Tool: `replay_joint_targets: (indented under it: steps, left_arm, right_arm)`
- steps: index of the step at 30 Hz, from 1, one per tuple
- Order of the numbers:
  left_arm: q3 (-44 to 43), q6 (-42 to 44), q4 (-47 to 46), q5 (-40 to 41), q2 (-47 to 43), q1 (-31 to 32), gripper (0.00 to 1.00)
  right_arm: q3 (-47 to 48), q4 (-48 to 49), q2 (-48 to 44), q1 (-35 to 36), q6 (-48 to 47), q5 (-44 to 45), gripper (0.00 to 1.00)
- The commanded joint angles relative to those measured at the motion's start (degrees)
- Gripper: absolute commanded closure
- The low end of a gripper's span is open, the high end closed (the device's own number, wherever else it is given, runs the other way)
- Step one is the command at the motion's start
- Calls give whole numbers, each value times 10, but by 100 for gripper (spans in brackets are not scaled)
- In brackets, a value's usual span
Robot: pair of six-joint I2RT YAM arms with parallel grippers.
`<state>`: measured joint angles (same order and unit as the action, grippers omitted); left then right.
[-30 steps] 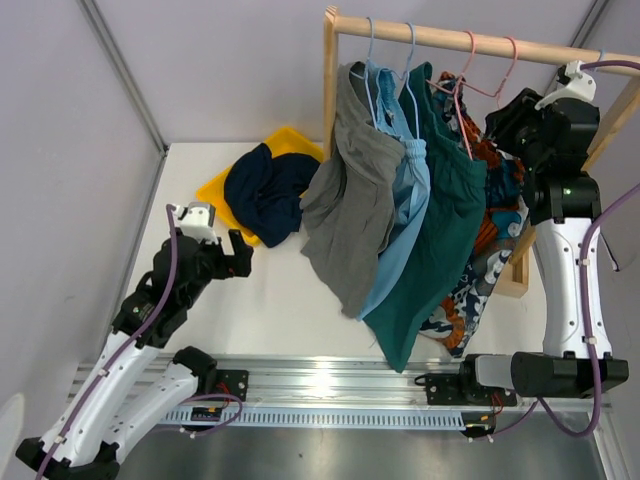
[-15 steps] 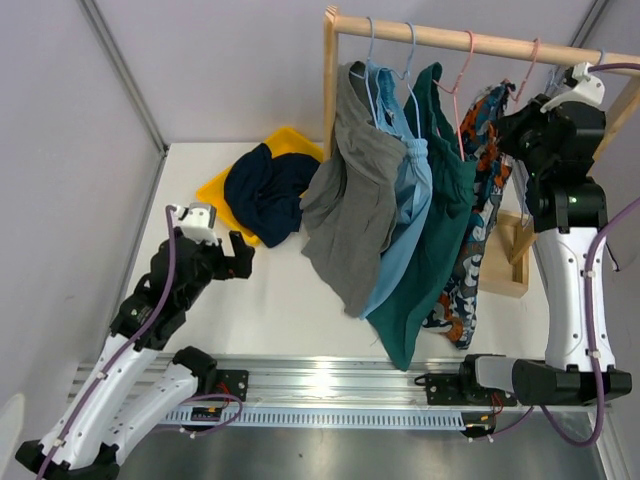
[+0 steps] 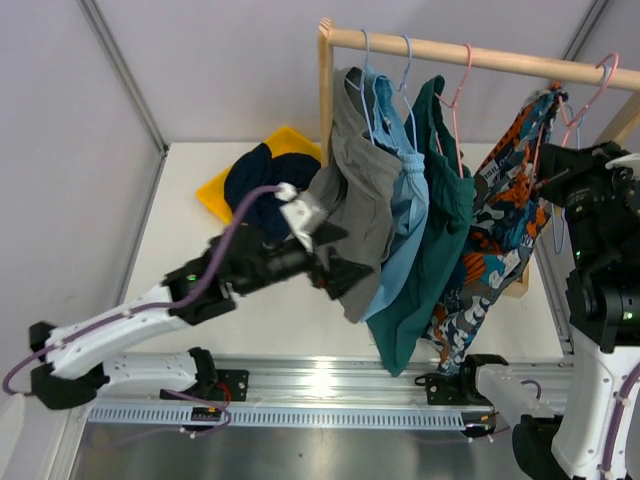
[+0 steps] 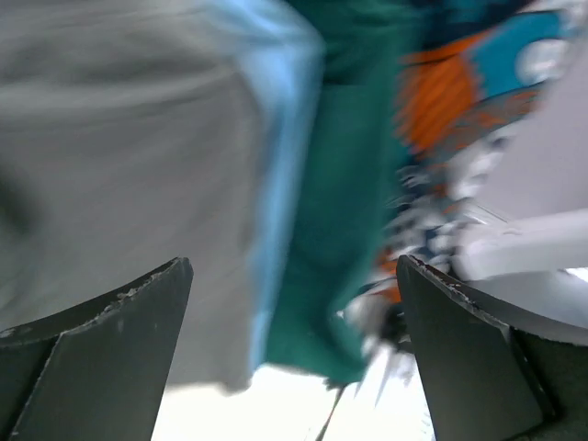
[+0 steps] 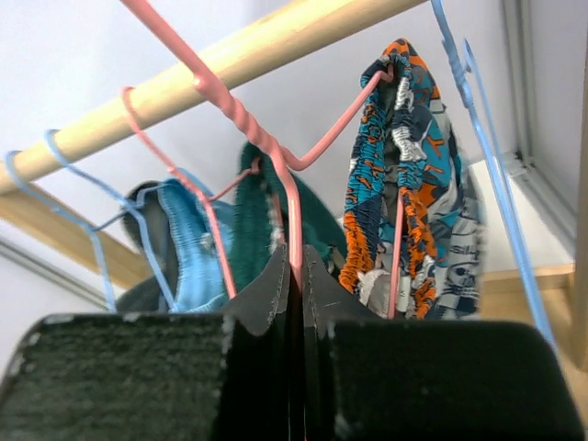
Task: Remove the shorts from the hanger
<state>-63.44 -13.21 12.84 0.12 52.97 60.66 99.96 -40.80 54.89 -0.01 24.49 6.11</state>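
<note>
Four shorts hang from the wooden rail (image 3: 450, 48): grey (image 3: 350, 190), light blue (image 3: 408, 200), dark teal (image 3: 432, 250) and cartoon print (image 3: 500, 230). The navy shorts (image 3: 255, 185) lie on a yellow tray. My left gripper (image 3: 350, 260) is open at the grey shorts' lower hem. In the left wrist view (image 4: 294, 276) its jaws are wide apart and empty, with the grey (image 4: 119, 165), light blue (image 4: 280, 184) and teal (image 4: 349, 202) shorts ahead. My right gripper (image 3: 560, 165) is shut (image 5: 296, 262) on the pink hanger (image 5: 292, 211) that carries the print shorts (image 5: 413, 184).
The yellow tray (image 3: 215, 190) sits at the back left of the white table. An empty blue hanger (image 5: 487, 165) hangs right of the print shorts. The rack's wooden post (image 3: 326, 90) stands behind the grey shorts. Metal rails run along the near edge.
My left arm swung from the table's left side across to the grey shorts' hem. My right gripper slid the pink hanger and print shorts right along the rail, away from the teal shorts.
</note>
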Motion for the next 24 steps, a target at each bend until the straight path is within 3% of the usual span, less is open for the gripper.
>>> replay_joint_targets:
  steps: [1, 6, 10, 18, 24]
  left_arm:
    - [-77, 33, -94, 30, 100, 86, 1]
    - [-148, 35, -189, 5, 246, 165, 1]
    - [-216, 38, -199, 3, 331, 198, 1]
    - [-283, 31, -211, -18, 406, 212, 1]
    - [-295, 38, -212, 21, 442, 213, 1]
  right_arm:
    - [-14, 1, -8, -2, 41, -32, 100]
    - [-26, -17, -18, -2, 62, -55, 100]
    - [-10, -38, -19, -2, 51, -55, 100]
    - [5, -60, -28, -2, 48, -72, 100]
    - [15, -69, -30, -2, 56, -85, 100]
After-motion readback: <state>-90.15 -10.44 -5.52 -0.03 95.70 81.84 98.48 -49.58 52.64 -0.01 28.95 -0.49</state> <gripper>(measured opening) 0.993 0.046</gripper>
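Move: The patterned shorts hang from the pink hanger in the right hand's grip; their middle is about 28 cm right of the left hand, some 4 cm ahead and 5 cm lower, and from the right hand about 8 cm ahead, 3 cm right and 18 cm below. From the left hand, at much that same height, the green shorts are some 16 cm right and 7 cm ahead, the light blue pair 10 cm right and 8 cm ahead, the grey pair 4 cm right and 8 cm ahead. The left hand, fingers wide open, sweeps about 24 cm to the right and some 9 cm back at nearly constant height, passing on the robot's side of the grey, light blue and green shorts towards the body of the patterned shorts, turning some 20 degrees clockwise so the fingers point almost straight right, fast at first and easing as it comes close to the cloth. Meanwhile the right hand keeps its pinch on the pink hanger's near arm and brings it down about 4 cm with a slight shift left and back, its fingers tipping a little downwards, to present the shorts to the left hand. ##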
